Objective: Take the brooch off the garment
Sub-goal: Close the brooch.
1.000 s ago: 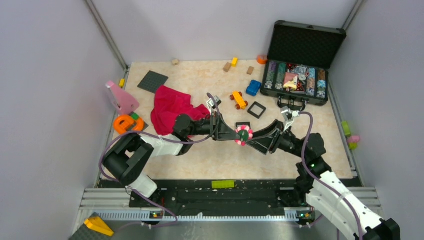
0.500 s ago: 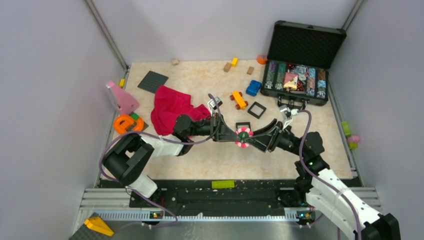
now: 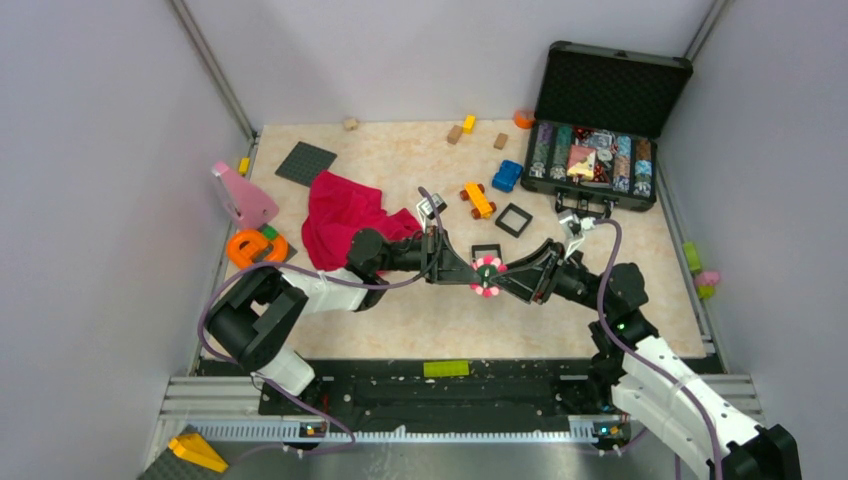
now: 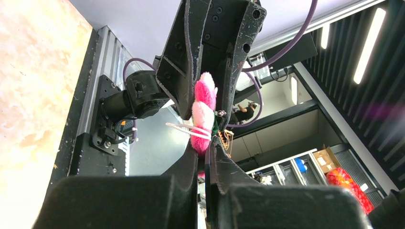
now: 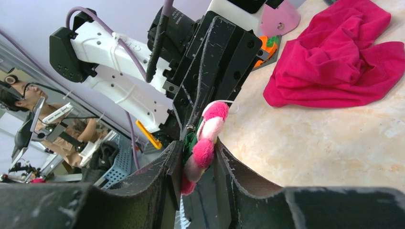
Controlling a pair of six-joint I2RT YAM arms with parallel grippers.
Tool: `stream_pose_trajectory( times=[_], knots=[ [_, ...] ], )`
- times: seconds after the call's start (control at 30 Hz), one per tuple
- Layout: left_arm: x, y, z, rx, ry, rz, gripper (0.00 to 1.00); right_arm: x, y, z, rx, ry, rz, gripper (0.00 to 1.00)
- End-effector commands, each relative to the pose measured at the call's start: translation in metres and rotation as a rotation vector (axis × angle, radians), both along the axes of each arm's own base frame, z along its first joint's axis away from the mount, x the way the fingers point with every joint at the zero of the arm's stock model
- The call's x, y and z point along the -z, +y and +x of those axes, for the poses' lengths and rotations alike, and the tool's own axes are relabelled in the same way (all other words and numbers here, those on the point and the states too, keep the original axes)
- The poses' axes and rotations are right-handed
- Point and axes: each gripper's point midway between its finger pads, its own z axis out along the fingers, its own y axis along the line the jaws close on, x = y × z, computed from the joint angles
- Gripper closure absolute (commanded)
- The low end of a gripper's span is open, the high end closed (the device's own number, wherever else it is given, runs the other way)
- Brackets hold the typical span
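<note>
The brooch, a round flower of pink and white petals with a dark centre, hangs in the air above the table's middle between my two grippers. My left gripper reaches in from the left and is shut on its left edge. My right gripper comes from the right, and its jaws press both faces of the brooch. The garment, a crumpled magenta cloth, lies flat on the table behind the left arm, apart from the brooch, and also shows in the right wrist view.
An open black case of chips stands at the back right. An orange toy car, a blue car and a black square frame lie behind the grippers. An orange ring toy and a pink piece sit at the left edge.
My right gripper has stayed at the brooch and its jaws have narrowed around it. The left gripper has kept its hold and place.
</note>
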Motion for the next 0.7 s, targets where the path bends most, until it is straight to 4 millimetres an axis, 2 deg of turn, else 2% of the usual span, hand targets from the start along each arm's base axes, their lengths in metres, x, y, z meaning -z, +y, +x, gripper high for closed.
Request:
stream_pose_trajectory(
  times=[0.0,0.27,0.5,0.67],
  knots=[
    [-0.02,-0.001,-0.007,0.021,-0.091,-0.057,1.0,-0.017,-0.001,-0.002,-0.011,-0.071,0.026,0.69],
    [-0.02,-0.001,-0.004,0.005,-0.077,-0.052,1.0,-0.014,-0.002,-0.003,-0.005,-0.086,-0.003,0.63],
    [-0.023,0.002,-0.001,-0.005,-0.069,-0.064,1.0,0.004,-0.012,-0.013,0.016,-0.16,-0.156,0.33],
    [-0.027,0.002,0.0,-0.002,-0.069,-0.073,1.0,0.023,-0.016,-0.015,0.026,-0.164,-0.211,0.31]
  ],
)
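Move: The brooch hangs in the left hand's shut fingers, its middle about 3 cm to the right of that hand. The right hand's part-open fingers are around its free side, its middle only some 2 cm to this hand's left, level with it. Some 25 cm below the right hand, a black frame lies about 19 cm ahead and 2 cm right, the garment about 25 cm ahead and 27 cm left, and a lime block some 7 cm back and 8 cm left. After holding almost still, the right hand spreads its fingers from about a third to well over half open and comes free of the brooch, backing off down, towards its base and a little right, some 2.5 cm in all, while the wrist turns about 10 degrees and the fingertips dip. The left hand stays in place and keeps its shut pinch on the brooch's edge. ##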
